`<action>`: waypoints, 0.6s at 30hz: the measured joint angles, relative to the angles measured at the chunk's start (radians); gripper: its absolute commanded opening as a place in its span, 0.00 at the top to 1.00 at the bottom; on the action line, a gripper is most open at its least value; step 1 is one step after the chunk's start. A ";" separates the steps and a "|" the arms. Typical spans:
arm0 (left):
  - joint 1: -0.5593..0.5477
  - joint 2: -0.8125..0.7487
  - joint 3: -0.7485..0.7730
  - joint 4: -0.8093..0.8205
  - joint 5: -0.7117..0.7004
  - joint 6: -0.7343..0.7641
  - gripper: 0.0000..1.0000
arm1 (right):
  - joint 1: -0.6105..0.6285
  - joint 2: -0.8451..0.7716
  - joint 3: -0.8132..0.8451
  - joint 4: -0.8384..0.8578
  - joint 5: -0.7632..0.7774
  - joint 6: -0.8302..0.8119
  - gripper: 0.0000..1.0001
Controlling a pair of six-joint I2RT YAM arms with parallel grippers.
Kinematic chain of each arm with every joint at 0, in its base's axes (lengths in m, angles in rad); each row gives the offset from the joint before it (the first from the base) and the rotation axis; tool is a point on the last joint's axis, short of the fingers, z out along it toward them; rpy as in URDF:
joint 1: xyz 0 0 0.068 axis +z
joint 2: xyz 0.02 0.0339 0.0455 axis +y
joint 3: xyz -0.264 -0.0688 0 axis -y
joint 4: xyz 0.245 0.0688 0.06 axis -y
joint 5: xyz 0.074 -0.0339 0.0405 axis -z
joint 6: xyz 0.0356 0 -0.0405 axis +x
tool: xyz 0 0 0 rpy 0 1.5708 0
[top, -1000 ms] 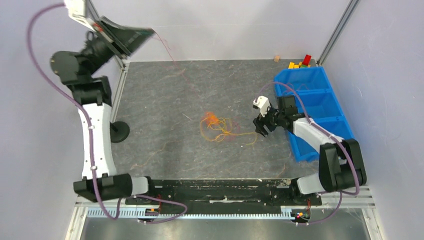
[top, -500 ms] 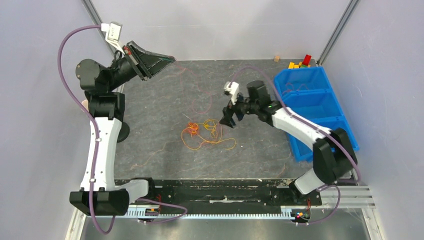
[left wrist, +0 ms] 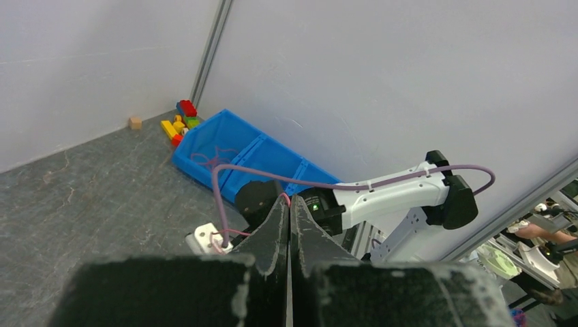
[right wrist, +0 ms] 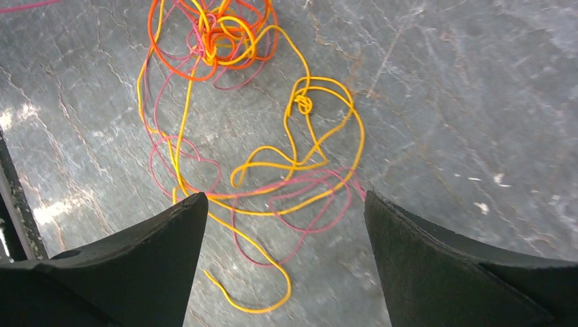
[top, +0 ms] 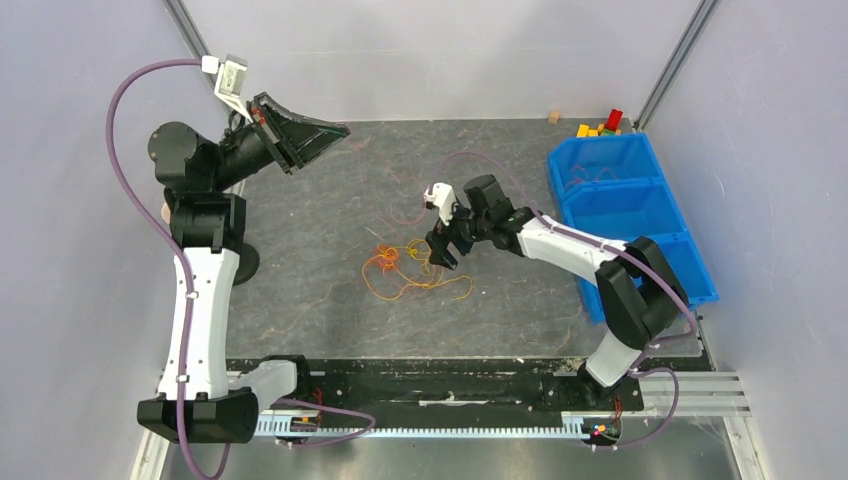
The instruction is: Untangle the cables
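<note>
The cables (top: 410,265) lie in a loose tangle on the grey table. An orange knot (right wrist: 218,34) is joined by a yellow cable (right wrist: 300,102) and a red cable (right wrist: 307,187) in curly loops. My right gripper (top: 440,250) hovers over the tangle's right side. Its jaws stand wide open (right wrist: 283,204) with loops of yellow and red below and nothing held. My left gripper (top: 345,128) is raised at the far left, pointing right. It is shut (left wrist: 287,197), and a bit of red cable is pinched at its tips.
A blue three-part bin (top: 640,215) stands along the right edge, also seen as the bin (left wrist: 232,146) from the left wrist. Coloured blocks (top: 600,125) and a small wooden cube (top: 553,117) sit in the far right corner. A black round foot (top: 240,262) rests near the left arm.
My right arm swung left from the bin to above the tangle and its jaws opened wider. My left gripper came down and turned right, and the tangle slid left.
</note>
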 measured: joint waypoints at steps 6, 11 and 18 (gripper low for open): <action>0.000 0.012 -0.004 -0.008 -0.001 0.007 0.98 | -0.041 -0.016 0.009 -0.068 -0.048 -0.086 0.15; 0.000 0.020 -0.016 -0.010 -0.003 0.008 0.98 | -0.036 0.076 0.042 -0.088 -0.051 -0.123 0.16; 0.000 0.027 -0.016 -0.014 -0.005 0.010 0.98 | -0.037 0.168 0.063 -0.109 -0.016 -0.183 0.73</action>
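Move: My right hand, open, hovers over the spread cables: the pink cable's loops, where they cross the yellow one, lie about 8 cm below, roughly 1 cm ahead and 2 cm to its right. The yellow knot is some 5 cm left and 2 cm ahead, the orange tangle about 10 cm left and level with the hand, the yellow tail 7 cm right and 4 cm back. From my raised left hand, the pink loops lie around 12 cm right, 5 cm ahead and 49 cm down. I bring my right hand down about 6 cm onto the pink loops, after a small lift of 1 cm, easing some 2 cm to the right as I go. The fingers dip roughly 10 degrees steeper and, over the last stretch, close from wide open to about half. My left hand keeps its pinch on the pink strand high up, drifting a couple of centimetres forward and down. ##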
